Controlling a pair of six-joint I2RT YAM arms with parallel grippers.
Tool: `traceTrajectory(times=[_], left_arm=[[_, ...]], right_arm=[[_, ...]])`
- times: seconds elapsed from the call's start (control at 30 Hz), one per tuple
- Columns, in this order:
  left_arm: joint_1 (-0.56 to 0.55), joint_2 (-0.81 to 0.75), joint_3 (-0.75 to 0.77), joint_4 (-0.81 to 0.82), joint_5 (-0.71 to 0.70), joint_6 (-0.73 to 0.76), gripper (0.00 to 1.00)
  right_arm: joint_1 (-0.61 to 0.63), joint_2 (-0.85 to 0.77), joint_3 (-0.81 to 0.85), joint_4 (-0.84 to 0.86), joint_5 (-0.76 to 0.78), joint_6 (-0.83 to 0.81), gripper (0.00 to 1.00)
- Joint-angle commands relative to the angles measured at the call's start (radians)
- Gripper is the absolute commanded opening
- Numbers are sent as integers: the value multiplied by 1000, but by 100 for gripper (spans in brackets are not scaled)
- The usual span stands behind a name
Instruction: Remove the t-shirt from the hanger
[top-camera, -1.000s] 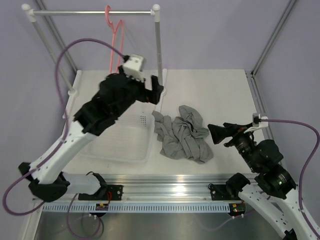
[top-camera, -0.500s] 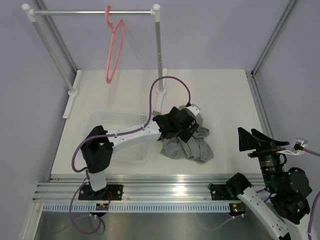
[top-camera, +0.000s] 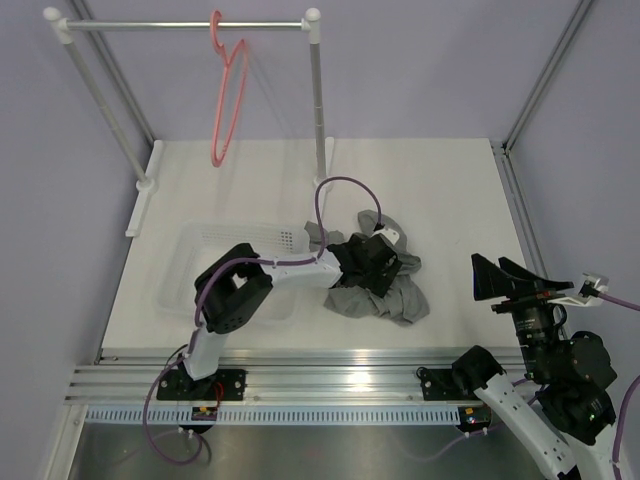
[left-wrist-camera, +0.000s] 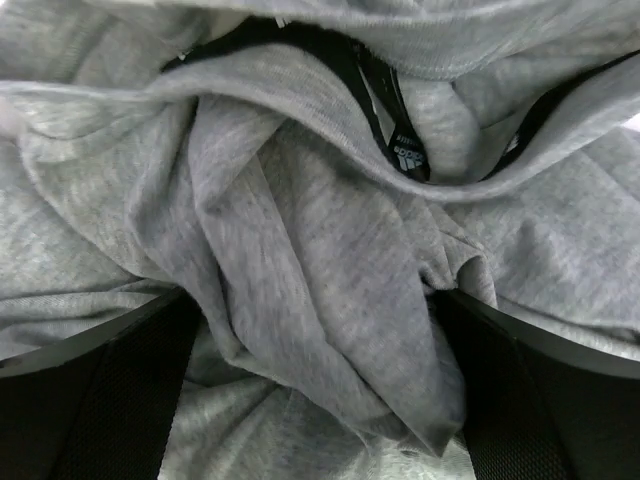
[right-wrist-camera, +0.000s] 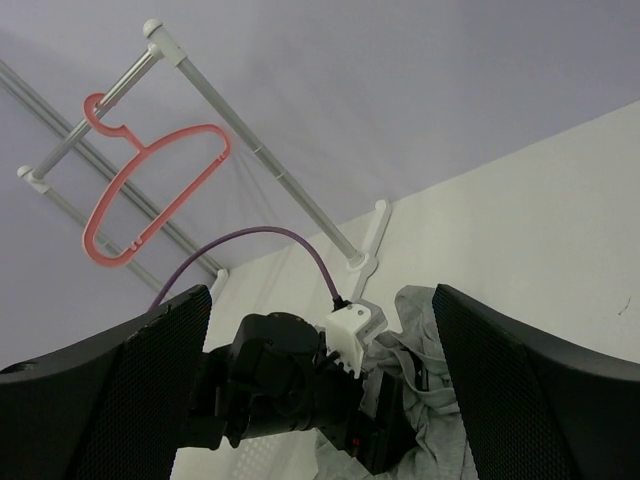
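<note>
The grey t-shirt (top-camera: 400, 300) lies crumpled on the white table, off the hanger. The salmon-pink hanger (top-camera: 228, 100) hangs bare on the rail at the back left; it also shows in the right wrist view (right-wrist-camera: 150, 190). My left gripper (top-camera: 372, 265) is pressed down into the top of the shirt pile. In the left wrist view the gripper (left-wrist-camera: 315, 400) is open, its jaws wide apart with a thick fold of the t-shirt (left-wrist-camera: 300, 230) between them. My right gripper (top-camera: 500, 280) is open and empty, raised at the right, away from the shirt (right-wrist-camera: 440, 420).
A clear plastic basket (top-camera: 230, 250) sits left of the shirt, under my left arm. The white-and-silver rail (top-camera: 190, 24) spans the back, and its right post (top-camera: 318, 100) stands just behind the shirt. The left arm's purple cable (top-camera: 350, 185) loops above the pile.
My left arm has swung from beside the hanger down onto the shirt pile and settled into it. My right arm has pulled back to the right and tilted up.
</note>
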Motion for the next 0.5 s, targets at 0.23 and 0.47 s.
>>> traceTrajectory(times=[0.23,0.47], left_arm=[[-7,-83,-116,222,60,-53,0],[-56,-377,-23,191,128,27,0]], right_arm=[[8,-5,-8,33,14,-2,99],[8,4,-11,38,15,-2,99]])
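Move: The crumpled t-shirt lies right under and between the open left fingers, its middle about 2 cm ahead and 2 cm left of the left hand and about 1 cm lower. The white basket stands some 32 cm to that hand's left and about level with it; the rack's near foot is roughly 22 cm ahead and 12 cm left. From the raised right hand, the t-shirt lies about 12 cm ahead, 18 cm left and 34 cm below. Shut the left gripper on the t-shirt's middle, sliding it a bit under 2 cm right as the fingers pinch a gathered fold between them. Then lift the gripped fold about 6 cm, picking up speed and drawing back some 3 cm, while the wrist rolls around 15 degrees so that its left side sinks. ##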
